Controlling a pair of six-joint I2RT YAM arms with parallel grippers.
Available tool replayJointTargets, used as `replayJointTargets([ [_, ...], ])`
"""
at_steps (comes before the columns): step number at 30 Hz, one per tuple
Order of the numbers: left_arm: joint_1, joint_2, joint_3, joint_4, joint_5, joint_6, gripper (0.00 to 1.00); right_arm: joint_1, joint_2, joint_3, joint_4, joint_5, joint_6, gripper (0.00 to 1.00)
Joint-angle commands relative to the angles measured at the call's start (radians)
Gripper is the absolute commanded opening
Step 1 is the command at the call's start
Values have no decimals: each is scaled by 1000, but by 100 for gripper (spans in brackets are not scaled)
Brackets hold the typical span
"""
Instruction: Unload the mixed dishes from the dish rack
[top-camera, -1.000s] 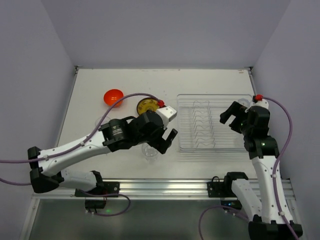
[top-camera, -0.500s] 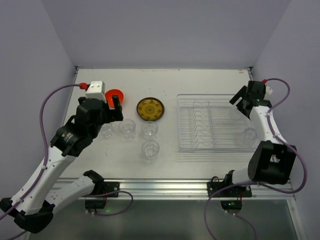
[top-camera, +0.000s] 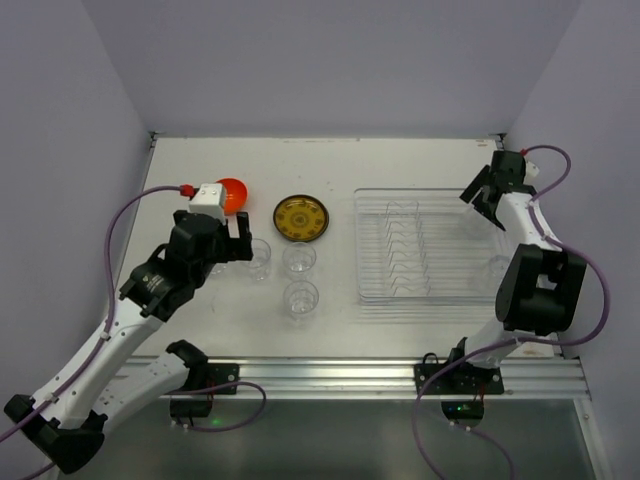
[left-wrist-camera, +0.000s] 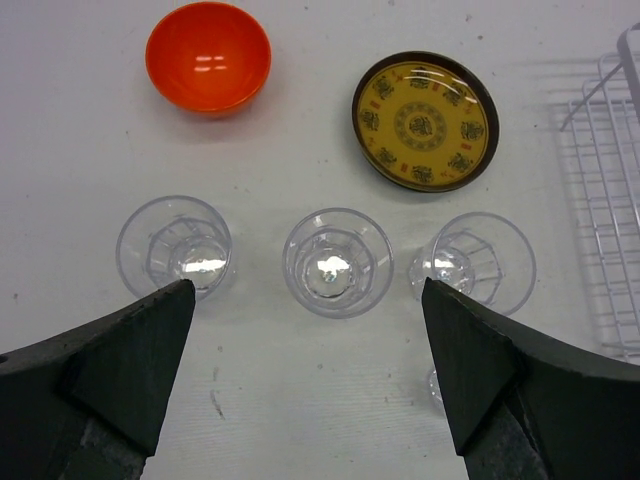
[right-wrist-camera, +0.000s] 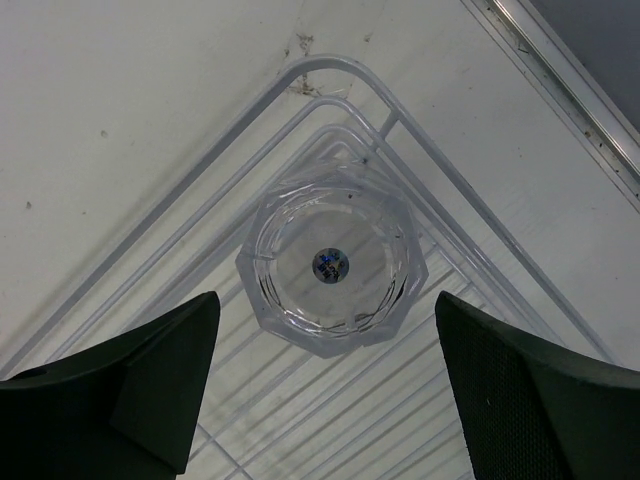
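Several clear cups stand on the table left of the dish rack (top-camera: 430, 290): three in a row (left-wrist-camera: 174, 245) (left-wrist-camera: 337, 262) (left-wrist-camera: 473, 262) and one nearer (top-camera: 300, 298). The orange-red bowl (top-camera: 232, 192) and the patterned yellow-brown plate (top-camera: 301, 218) lie behind them. My left gripper (top-camera: 238, 245) is open and empty above the row (left-wrist-camera: 307, 297). My right gripper (top-camera: 482, 196) is open over the rack's far right corner, above an upside-down cup (right-wrist-camera: 333, 262) and not touching it (right-wrist-camera: 327, 305). Another cup (top-camera: 497, 268) sits at the rack's right side. The black and lime green plates are out of view.
White wire dividers (top-camera: 405, 245) run down the middle of the rack. The rack's left edge shows in the left wrist view (left-wrist-camera: 610, 200). Walls close the table at the back and both sides. A metal rail (top-camera: 330, 375) runs along the near edge.
My left arm swung from beside the rack to the left, and now hangs over the row of cups. My right gripper moved from the rack's right side to its far right corner.
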Motion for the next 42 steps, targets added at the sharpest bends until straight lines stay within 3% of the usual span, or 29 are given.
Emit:
replayJointTargets([
  [1, 8, -16, -4, 70, 22, 30, 100, -10, 36, 44, 42, 32, -20, 89],
  [8, 6, -22, -15, 83, 51, 41, 100, -20, 81, 55, 60, 28, -12, 76],
  [14, 8, -28, -18, 83, 59, 42, 100, -23, 112, 61, 66, 35, -15, 72],
  [21, 8, -30, -19, 88, 63, 47, 100, -23, 60, 9, 85, -7, -18, 31],
  [24, 8, -36, -18, 87, 60, 47, 100, -25, -11, -43, 114, -30, -21, 17],
  [28, 8, -38, -16, 85, 53, 47, 100, -23, -74, -80, 132, -52, -17, 6],
  [35, 8, -41, -13, 85, 43, 45, 100, -23, -141, -108, 137, -87, -11, 0],
  [42, 8, -41, 11, 83, 72, 27, 100, -23, -275, -183, 143, -158, 0, 0],
])
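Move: For the right hand, the glass in the far right corner of the dish rack is almost straight below, about 4 cm down, 2 cm ahead and 1 cm to the right. The rack's corner rim is roughly 5 cm ahead and 6 cm right. A second glass stands some 15 cm back, level sideways; the wire plate holders are about 22 cm left and 10 cm back. From the left hand the corner glass lies about 16 cm ahead and 62 cm right, well below. Straight down first, about 2.5 cm, the right hand brings its open fingers around the glass in the rack corner and closes them to pinch its sides. Then it lifts about 4 cm with the glass gripped, drawing back and a little left, away from the corner rim, while the fingers tip up some 10 degrees. ##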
